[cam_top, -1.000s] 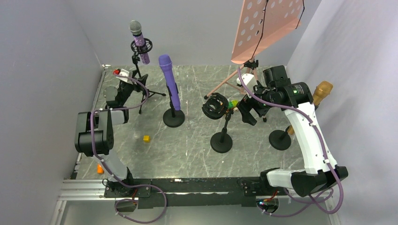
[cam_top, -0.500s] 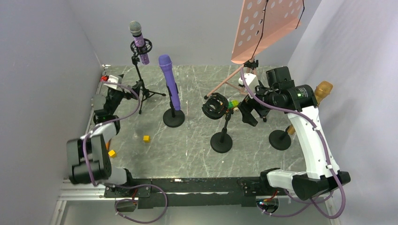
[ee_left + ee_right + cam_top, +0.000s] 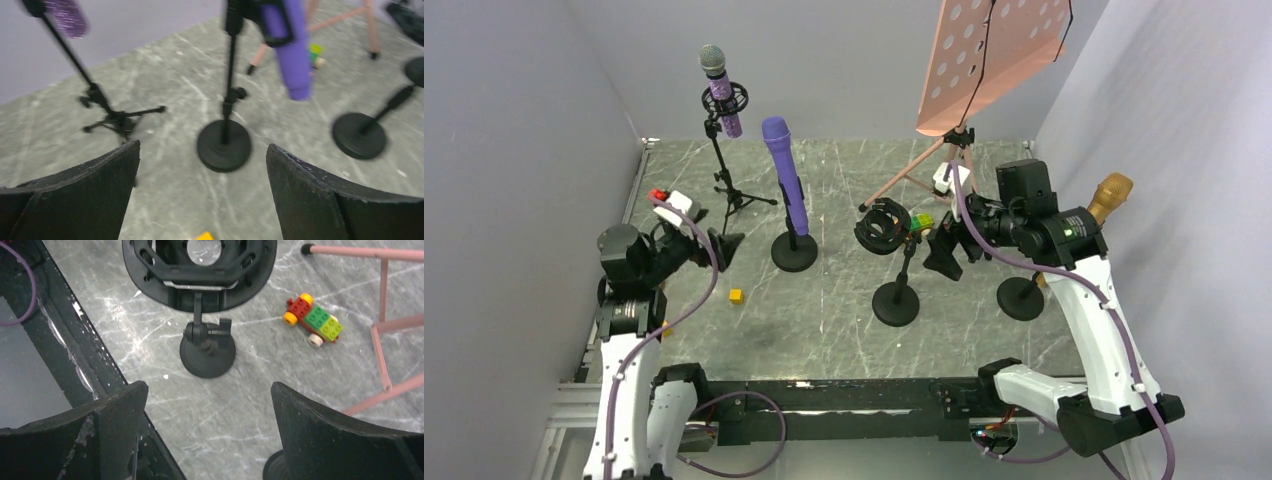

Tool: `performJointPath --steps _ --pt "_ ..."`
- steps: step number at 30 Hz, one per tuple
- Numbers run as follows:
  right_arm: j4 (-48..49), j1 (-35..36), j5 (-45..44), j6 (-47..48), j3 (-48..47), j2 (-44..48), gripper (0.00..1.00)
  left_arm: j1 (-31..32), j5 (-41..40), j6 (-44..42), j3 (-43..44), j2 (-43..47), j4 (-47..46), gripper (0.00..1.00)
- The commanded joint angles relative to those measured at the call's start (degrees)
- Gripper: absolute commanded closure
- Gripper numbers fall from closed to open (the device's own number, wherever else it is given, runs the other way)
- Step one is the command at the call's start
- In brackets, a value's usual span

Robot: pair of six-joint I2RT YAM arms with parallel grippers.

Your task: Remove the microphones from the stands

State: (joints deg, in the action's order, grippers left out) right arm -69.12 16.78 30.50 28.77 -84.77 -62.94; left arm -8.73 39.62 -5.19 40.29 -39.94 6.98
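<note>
A solid purple microphone (image 3: 784, 175) sits tilted in a clip on a round-base stand (image 3: 794, 252); it also shows in the left wrist view (image 3: 291, 47) above its base (image 3: 223, 145). A glittery purple microphone (image 3: 721, 90) with a silver head sits in a tripod stand (image 3: 729, 190). A gold microphone (image 3: 1112, 194) stands at the right wall. My left gripper (image 3: 720, 243) (image 3: 202, 150) is open and empty, left of the purple microphone's stand. My right gripper (image 3: 944, 255) (image 3: 210, 390) is open and empty, just right of an empty shock-mount stand (image 3: 886, 228) (image 3: 200, 265).
A pink music stand (image 3: 989, 55) rises at the back right, its legs (image 3: 382, 330) on the floor beside a toy brick car (image 3: 312, 320). A small yellow block (image 3: 736, 296) lies on the floor. Grey walls close in on the left, back and right.
My left arm swung back from the tripod at the far left toward the near side; its gripper now sits higher, facing the purple microphone's stand. My right gripper shifted slightly nearer.
</note>
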Motion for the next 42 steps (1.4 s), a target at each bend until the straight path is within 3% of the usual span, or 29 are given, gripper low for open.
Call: performJointPath --steps 1,3,7,9,13,21,26,30,34,38,42 --pt "12.6 3.6 0.9 -4.6 2.9 -0.6 0.00 4.3 9.6 1.1 2.9 4.7 16.0 0.01" --pt "15.0 6.4 -1.5 -4.7 4.0 -1.0 0.01 5.5 14.7 -0.7 4.9 4.3 19.8 0.05" --pt "20.1 12.5 -9.2 -5.3 6.4 -1.1 0.01 6.4 17.0 -8.6 9.8 2.3 29.5 0.08" --pt "21.6 13.6 -11.4 -6.0 7.1 -1.7 0.02 7.1 17.4 -15.0 12.4 0.6 34.7 0.09" --pt "23.1 13.9 -13.1 -7.0 8.2 -3.5 0.05 8.3 18.5 -19.3 15.1 -1.3 38.5 0.11" --pt "24.1 14.2 -14.8 -12.0 11.0 -6.4 0.24 18.3 19.7 -20.2 13.5 -3.2 31.3 0.12" --pt "22.0 14.3 -15.2 -15.1 10.6 -5.9 0.51 27.8 14.5 -19.8 12.4 -4.8 25.2 0.14" --pt "22.1 13.8 -15.8 -21.9 10.1 -5.0 0.80 34.7 10.7 -20.4 11.6 -7.2 20.0 0.14" --pt "23.7 11.9 -13.2 -29.5 11.5 -4.0 0.95 44.7 4.6 -18.4 9.9 -10.2 10.7 0.11" --pt "27.6 8.4 -4.4 -37.0 15.1 -2.0 1.00 54.1 -1.1 -12.4 12.5 -17.3 3.9 0.14" --pt "32.4 5.5 0.2 -41.3 20.0 1.3 1.00 55.8 -4.8 -2.0 12.1 -24.9 -2.5 0.24"
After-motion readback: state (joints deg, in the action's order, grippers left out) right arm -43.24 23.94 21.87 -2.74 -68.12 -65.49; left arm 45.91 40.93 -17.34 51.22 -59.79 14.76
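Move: The clamp under the black stand's empty ring mount lies about 4 cm ahead of the right hand, 6 cm to its left and 6 cm lower. From that hand the ring mount is some 7 cm ahead, 12 cm left and a little lower, and the toy car stands on the table about 19 cm ahead, level sideways and some 24 cm below. For the left hand the same clamp is roughly 36 cm to the right, 3 cm back and slightly lower, with the purple microphone nearer, about 12 cm right and 10 cm ahead. The right hand goes left, forward and down to the stand's clamp, about 9 cm in all, shuts its wide-open fingers on that joint below the ring mount, then keeps its pinch while rolling its left side up, tipping and turning some 15 degrees clockwise. Meanwhile the left hand swings right and back towards the black stand, some 25 cm right in all, turning about 60 degrees clockwise and sinking slightly late on, and ends short of the pole with fingers still mostly open. ##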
